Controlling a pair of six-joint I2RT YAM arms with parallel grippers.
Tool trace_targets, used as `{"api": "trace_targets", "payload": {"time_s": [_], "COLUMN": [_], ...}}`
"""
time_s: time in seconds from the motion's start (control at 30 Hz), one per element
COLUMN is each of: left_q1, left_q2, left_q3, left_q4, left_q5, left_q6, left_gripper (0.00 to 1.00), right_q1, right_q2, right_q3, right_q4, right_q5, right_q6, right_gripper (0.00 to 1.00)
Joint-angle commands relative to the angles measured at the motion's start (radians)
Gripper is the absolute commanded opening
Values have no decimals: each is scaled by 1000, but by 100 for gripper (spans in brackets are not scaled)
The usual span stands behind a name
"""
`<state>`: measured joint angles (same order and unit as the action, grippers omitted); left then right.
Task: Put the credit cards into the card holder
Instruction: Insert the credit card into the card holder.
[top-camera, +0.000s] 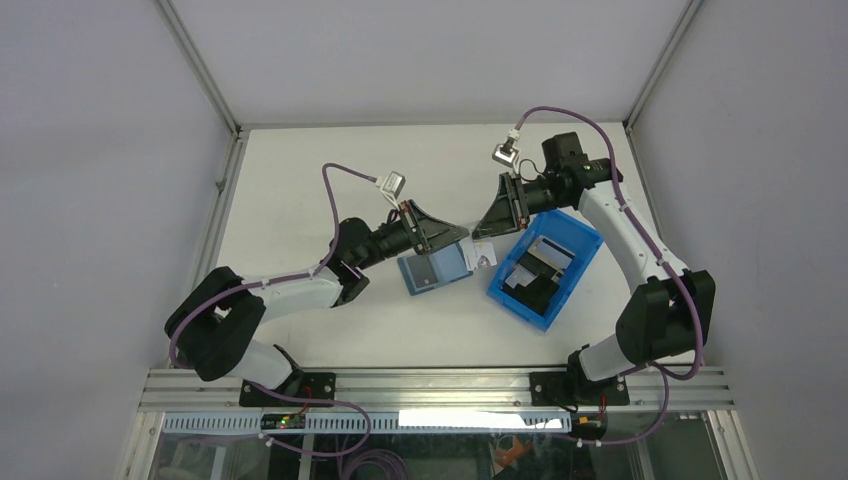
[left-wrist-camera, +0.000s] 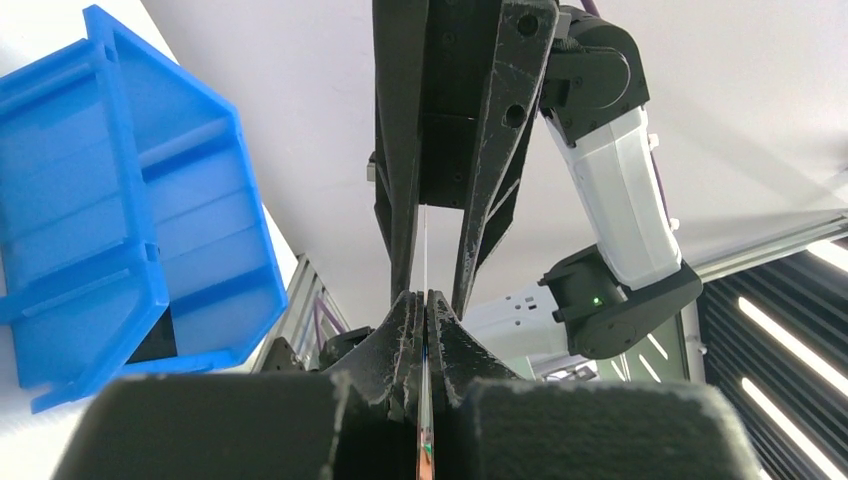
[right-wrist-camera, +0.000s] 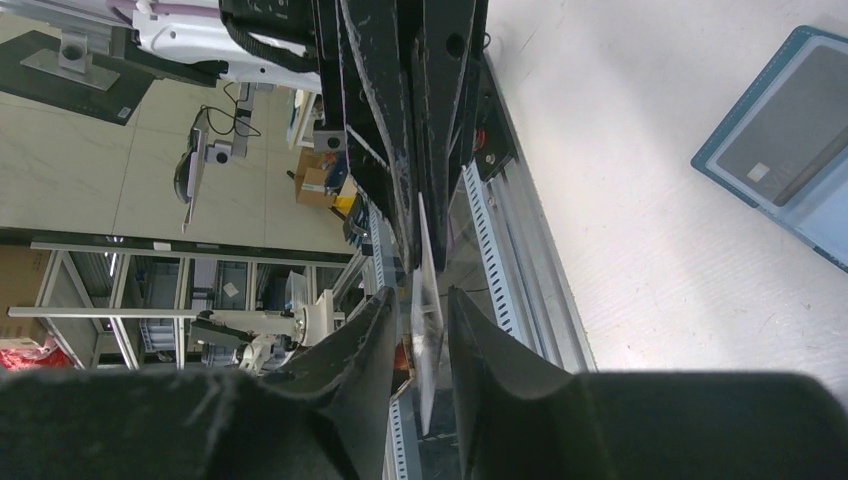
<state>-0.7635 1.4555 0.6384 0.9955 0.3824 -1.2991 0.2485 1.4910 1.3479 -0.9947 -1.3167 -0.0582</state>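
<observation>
A pale credit card (top-camera: 484, 256) hangs in the air above the table between both grippers. My left gripper (top-camera: 465, 240) is shut on one edge of it. In the left wrist view the card (left-wrist-camera: 425, 250) runs edge-on out of the closed left gripper (left-wrist-camera: 427, 298). My right gripper (right-wrist-camera: 420, 300) stands open around the card's (right-wrist-camera: 428, 310) other end, with a gap on each side. The teal-blue card holder (top-camera: 435, 268) lies open on the table just below the left gripper. It also shows at the right of the right wrist view (right-wrist-camera: 790, 130). More cards (top-camera: 545, 258) lie in the bin.
A bright-blue plastic bin (top-camera: 590, 240) sits right of the card holder, under the right arm, and at the left of the left wrist view (left-wrist-camera: 100, 200). The white table (top-camera: 300, 190) has metal frame rails along its edges and pale walls behind.
</observation>
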Motion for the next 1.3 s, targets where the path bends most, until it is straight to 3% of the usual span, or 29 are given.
{"api": "trace_targets", "payload": {"time_s": [0.0,0.4,0.63,0.73,0.8,0.93,1.03,1.13,1.27], "left_q1": [30,36,42,53,62,66,66,65,66], "left_q2": [-23,35,41,16,-33,-178,-351,-579,-814], "left_q3": [-1,85,92,57,14,-70,-124,-157,-269], "left_q4": [94,87,64,65,44,-86,-329,-769,-941], "left_q5": [83,220,220,178,140,43,-72,-258,-457], "left_q6": [-30,-67,-57,-39,-6,137,287,423,398], "left_gripper": [0,0,2,13,26,46,59,71,88], "right_q1": [1,23,25,23,22,20,23,34,67], "right_q2": [-38,-41,-62,-76,-80,-84,-76,-49,-6], "right_q3": [43,38,6,-7,-16,-24,-25,-34,-58], "right_q4": [-45,-22,33,45,48,37,16,18,95], "right_q5": [-9,-44,-85,-76,-63,-11,50,115,208], "right_q6": [-62,-32,4,5,3,-36,-120,-214,-260], "right_gripper": [28,23,0,0,0,0,0,0,0]}}
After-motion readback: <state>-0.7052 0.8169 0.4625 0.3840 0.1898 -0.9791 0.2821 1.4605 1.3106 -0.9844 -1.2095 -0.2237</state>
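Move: Between the two nearly touching grippers, the credit card is held by the left, its middle about 3 cm back and 2 cm right of the left hand. From the right hand, its goal, the card's middle lies some 3 cm back and 1 cm right. The open card holder is on the table about 26 cm below the right hand, 6 cm left and 4 cm ahead; the blue box stands roughly 19 cm right, 4 cm ahead and 24 cm down. Handing the credit card over in mid-air: both hands ease back about a centimetre as the right fingers, already around the card, shut on it. Only then do the left fingers open wide, and that hand draws off leftward some 9 cm, turning counter-clockwise. The right keeps its pinch, finally sinking about 2.5 cm with a slight roll. ##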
